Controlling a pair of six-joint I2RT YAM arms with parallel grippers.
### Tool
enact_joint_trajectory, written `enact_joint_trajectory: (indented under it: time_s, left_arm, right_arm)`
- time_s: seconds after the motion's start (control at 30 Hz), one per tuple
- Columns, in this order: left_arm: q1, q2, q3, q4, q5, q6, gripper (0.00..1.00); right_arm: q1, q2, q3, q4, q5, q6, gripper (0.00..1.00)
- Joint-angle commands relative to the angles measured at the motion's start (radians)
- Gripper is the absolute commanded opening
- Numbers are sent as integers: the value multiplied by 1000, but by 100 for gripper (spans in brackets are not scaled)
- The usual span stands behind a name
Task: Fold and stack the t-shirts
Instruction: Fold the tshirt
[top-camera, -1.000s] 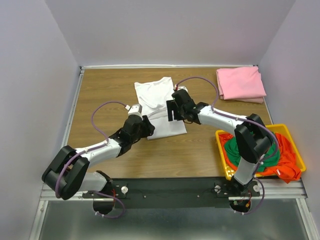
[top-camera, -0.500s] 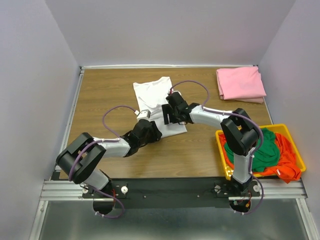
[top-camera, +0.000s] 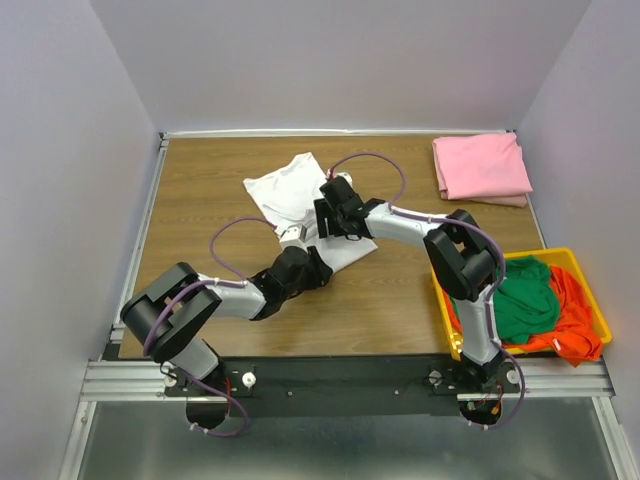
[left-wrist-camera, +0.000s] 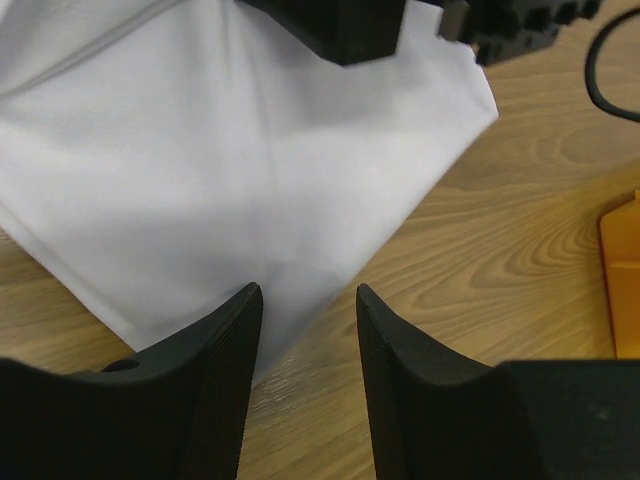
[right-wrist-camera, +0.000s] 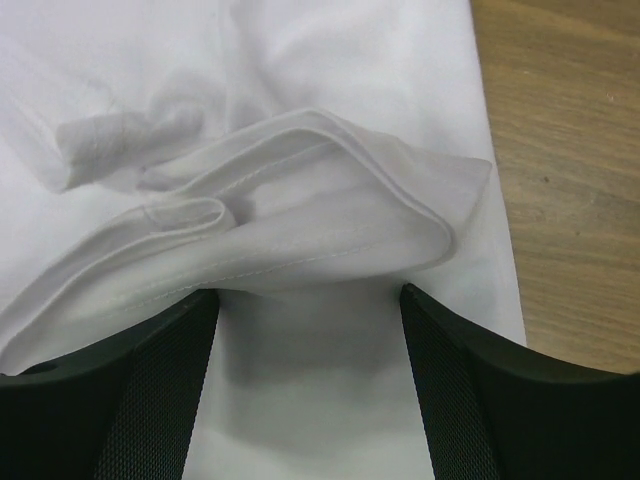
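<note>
A white t-shirt (top-camera: 285, 190) lies crumpled and skewed on the wooden table, its near corner by my left gripper. My left gripper (top-camera: 312, 268) is open and low at that corner. In the left wrist view the shirt's edge (left-wrist-camera: 230, 170) reaches between my fingertips (left-wrist-camera: 308, 300). My right gripper (top-camera: 326, 216) is open and rests on the shirt's middle. In the right wrist view its wide-spread fingers (right-wrist-camera: 310, 310) stand over flat cloth, with a bunched fold (right-wrist-camera: 300, 190) just ahead. A folded pink t-shirt (top-camera: 482, 167) lies at the far right.
A yellow basket (top-camera: 560, 256) at the near right holds a green t-shirt (top-camera: 522, 300) and an orange one (top-camera: 578, 315). Its edge shows in the left wrist view (left-wrist-camera: 622, 280). Purple cables loop above both arms. Walls enclose the table (top-camera: 200, 170) on three sides.
The white shirt has been dragged and turned leftward and is more crumpled. My right gripper moved left with it. My left gripper drew in toward the shirt's near corner.
</note>
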Motion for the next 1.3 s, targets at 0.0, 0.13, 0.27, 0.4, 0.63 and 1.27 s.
enact_joint_trajectory:
  time_s: [0.0, 0.13, 0.27, 0.4, 0.63, 1.27]
  left_arm:
    - [-44, 50, -50, -94, -16, -32, 51]
    - [-83, 72, -56, -94, -20, -58, 51]
    - [-124, 95, -62, -92, -23, -84, 51]
    - [-139, 92, -69, -92, -22, -97, 51]
    - [-142, -26, -103, -193, -58, -103, 51]
    - [-145, -508, -123, -460, -149, -88, 52]
  right_arm:
    - [1, 56, 57, -7, 61, -5, 80]
    - [1, 83, 129, -16, 64, -10, 80]
    - [-1, 138, 233, -33, 29, -7, 81]
    - [-2, 143, 267, -44, 8, 9, 81]
    - [-25, -11, 147, -47, 63, -2, 83]
    - [-48, -507, -493, -6, -109, 69, 76]
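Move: Both open grippers are at cloth height on the white t-shirt. The right hand is almost over its middle, which lies about 2 cm ahead and 1 cm left; the shirt's near right corner is some 11 cm right and 3 cm back. From the right hand, the pink stack is about 12 cm ahead and 37 cm right, the yellow box 18 cm back and 46 cm right. The left hand is by the near left corner, with the shirt's middle about 14 cm ahead and 2 cm left. Staying low with its tips on the cloth, the left hand drags back and to the left, then veers right while still drawing back (some 7 cm back in all) and lifts clear. The right slides forward-left over the shirt about 5 cm, rises off, and swings right and back, then sinks towards the near right corner, its fingers still open. ##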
